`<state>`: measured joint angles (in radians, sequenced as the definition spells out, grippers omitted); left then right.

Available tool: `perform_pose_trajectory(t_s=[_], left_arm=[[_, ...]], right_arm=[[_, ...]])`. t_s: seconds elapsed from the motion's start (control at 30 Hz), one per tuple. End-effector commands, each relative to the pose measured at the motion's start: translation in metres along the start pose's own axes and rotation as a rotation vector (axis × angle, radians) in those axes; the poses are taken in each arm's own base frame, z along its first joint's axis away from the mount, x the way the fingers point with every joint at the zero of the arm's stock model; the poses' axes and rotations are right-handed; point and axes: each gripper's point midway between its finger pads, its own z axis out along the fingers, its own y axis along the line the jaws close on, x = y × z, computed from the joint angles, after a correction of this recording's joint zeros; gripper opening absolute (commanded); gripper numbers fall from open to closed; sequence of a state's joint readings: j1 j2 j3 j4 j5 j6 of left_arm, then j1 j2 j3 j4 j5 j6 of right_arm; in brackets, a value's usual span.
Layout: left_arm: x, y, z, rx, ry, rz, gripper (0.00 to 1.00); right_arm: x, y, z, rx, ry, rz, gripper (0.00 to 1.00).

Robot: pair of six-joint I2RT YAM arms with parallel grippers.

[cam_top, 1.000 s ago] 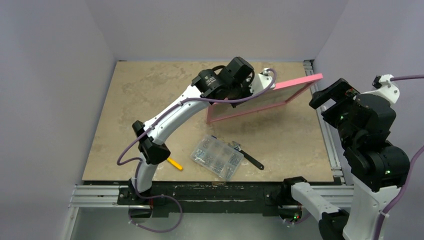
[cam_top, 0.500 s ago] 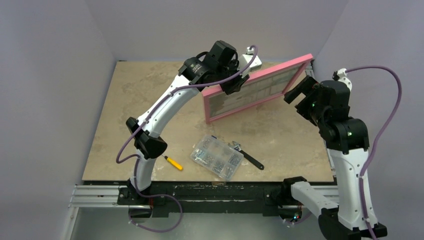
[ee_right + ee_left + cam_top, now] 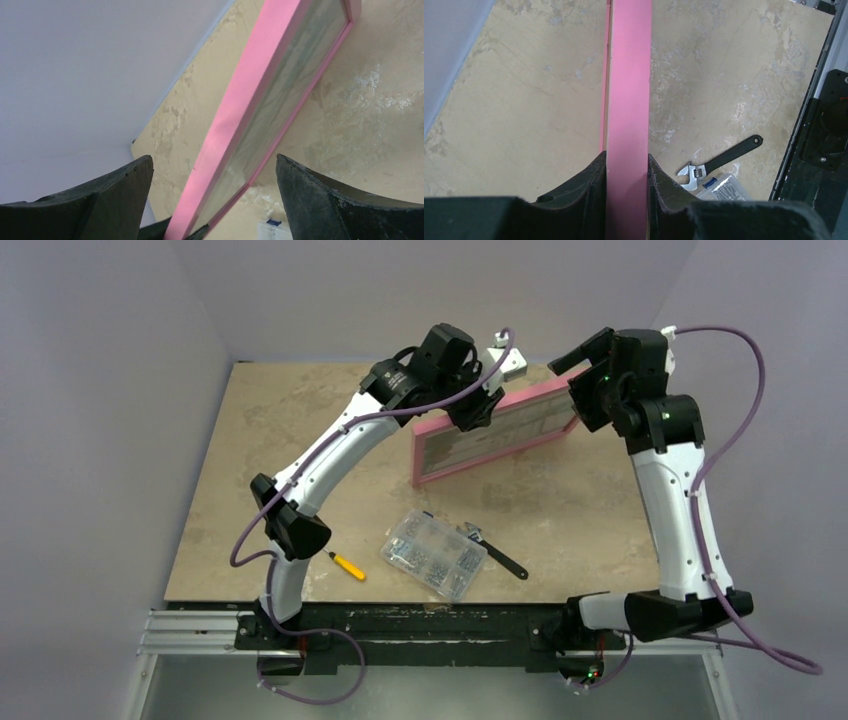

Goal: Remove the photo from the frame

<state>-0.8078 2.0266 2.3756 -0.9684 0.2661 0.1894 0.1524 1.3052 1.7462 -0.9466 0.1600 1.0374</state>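
Observation:
The pink frame [image 3: 444, 425] stands on its long lower edge at the back of the table, leaning, its glass front facing the camera. The glass looks dull grey-beige. My left gripper [image 3: 472, 408] is shut on the frame's top edge; in the left wrist view the pink edge [image 3: 628, 100] runs straight between the left gripper's [image 3: 626, 175] fingers. My right gripper [image 3: 578, 380] hovers open at the frame's upper right end. In the right wrist view the frame [image 3: 240, 115] passes between the right gripper's [image 3: 213, 157] wide-apart fingers without touching them.
A clear screw box [image 3: 433, 553] lies near the front middle, with a black-handled wrench [image 3: 495, 552] beside it and a small yellow tool [image 3: 349, 567] to its left. Purple walls close the back and both sides. A metal rail [image 3: 655, 510] runs along the table's right edge.
The right arm swung from the far right down and across to the frame's upper right end, its jaws staying open. The left gripper kept its hold and tipped the frame more upright.

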Motion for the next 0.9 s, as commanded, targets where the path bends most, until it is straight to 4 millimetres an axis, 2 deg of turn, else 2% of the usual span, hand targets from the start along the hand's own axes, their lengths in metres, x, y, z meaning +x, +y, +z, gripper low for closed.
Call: perform_pose_trajectory(t_s=[0.0,0.2,0.27,0.33,0.4,0.47,0.53,0.6,0.73,0.8,0.83,0.87], left_arm=[[-0.036,-0.024,0.007,0.126,-0.155,-0.063,0.00],[-0.036,-0.025,0.008,0.129,-0.157,-0.054,0.00],[-0.036,-0.025,0.008,0.125,-0.157,-0.043,0.00],[-0.034,-0.027,0.008,0.129,-0.153,-0.038,0.00],[-0.033,-0.027,0.007,0.130,-0.152,-0.038,0.10],[-0.034,-0.025,0.003,0.114,-0.155,-0.037,0.25],[-0.037,-0.024,-0.002,0.100,-0.160,-0.035,0.36],[-0.041,-0.024,-0.010,0.093,-0.172,-0.031,0.42],[-0.052,-0.028,-0.030,0.091,-0.205,-0.014,0.63],[-0.057,-0.027,-0.044,0.074,-0.217,-0.006,0.78],[-0.062,-0.028,-0.057,0.067,-0.231,0.005,0.90],[-0.063,-0.028,-0.067,0.056,-0.240,0.016,0.98]], right_arm=[[0.003,0.008,0.016,0.030,0.034,0.063,0.89],[0.013,-0.004,0.047,0.113,0.054,0.067,0.82],[0.015,-0.007,0.053,0.122,0.057,0.074,0.69],[0.019,-0.008,0.059,0.128,0.064,0.087,0.63],[0.022,-0.011,0.064,0.149,0.076,0.092,0.58],[0.026,-0.014,0.068,0.170,0.092,0.094,0.52],[0.028,-0.018,0.070,0.190,0.098,0.099,0.39],[0.030,-0.021,0.072,0.203,0.101,0.100,0.25],[0.034,-0.026,0.078,0.226,0.115,0.097,0.10],[0.035,-0.028,0.079,0.236,0.119,0.095,0.03],[0.036,-0.029,0.080,0.241,0.120,0.099,0.01],[0.036,-0.029,0.080,0.241,0.120,0.104,0.00]])
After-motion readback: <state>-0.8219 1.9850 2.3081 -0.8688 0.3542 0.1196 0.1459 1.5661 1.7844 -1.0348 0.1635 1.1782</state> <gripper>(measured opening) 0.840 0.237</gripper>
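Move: The right hand, open, is about to take the frame's top edge near its right end, about 5 cm ahead, 1 cm to the left and 6 cm below. The left hand still grips that edge farther along, so the spot lies some 15 cm to its right, 5 cm farther out and level with it. From the right hand, on the table some 36 cm below, the wrench lies about 18 cm back and 11 cm left, the parts box 18 cm back and 23 cm left. The right hand reaches forward and down onto the frame's top edge near its right end, sinking about 9 cm and going 5 cm forward while its fingers tip some 15 degrees further down and close, until they pinch the pink edge between them. Meanwhile the left hand keeps its grip on the edge while easing back and left a centimetre or so, then opens wide, lets go and lifts slightly, ending about 2 cm back and left of its start. ##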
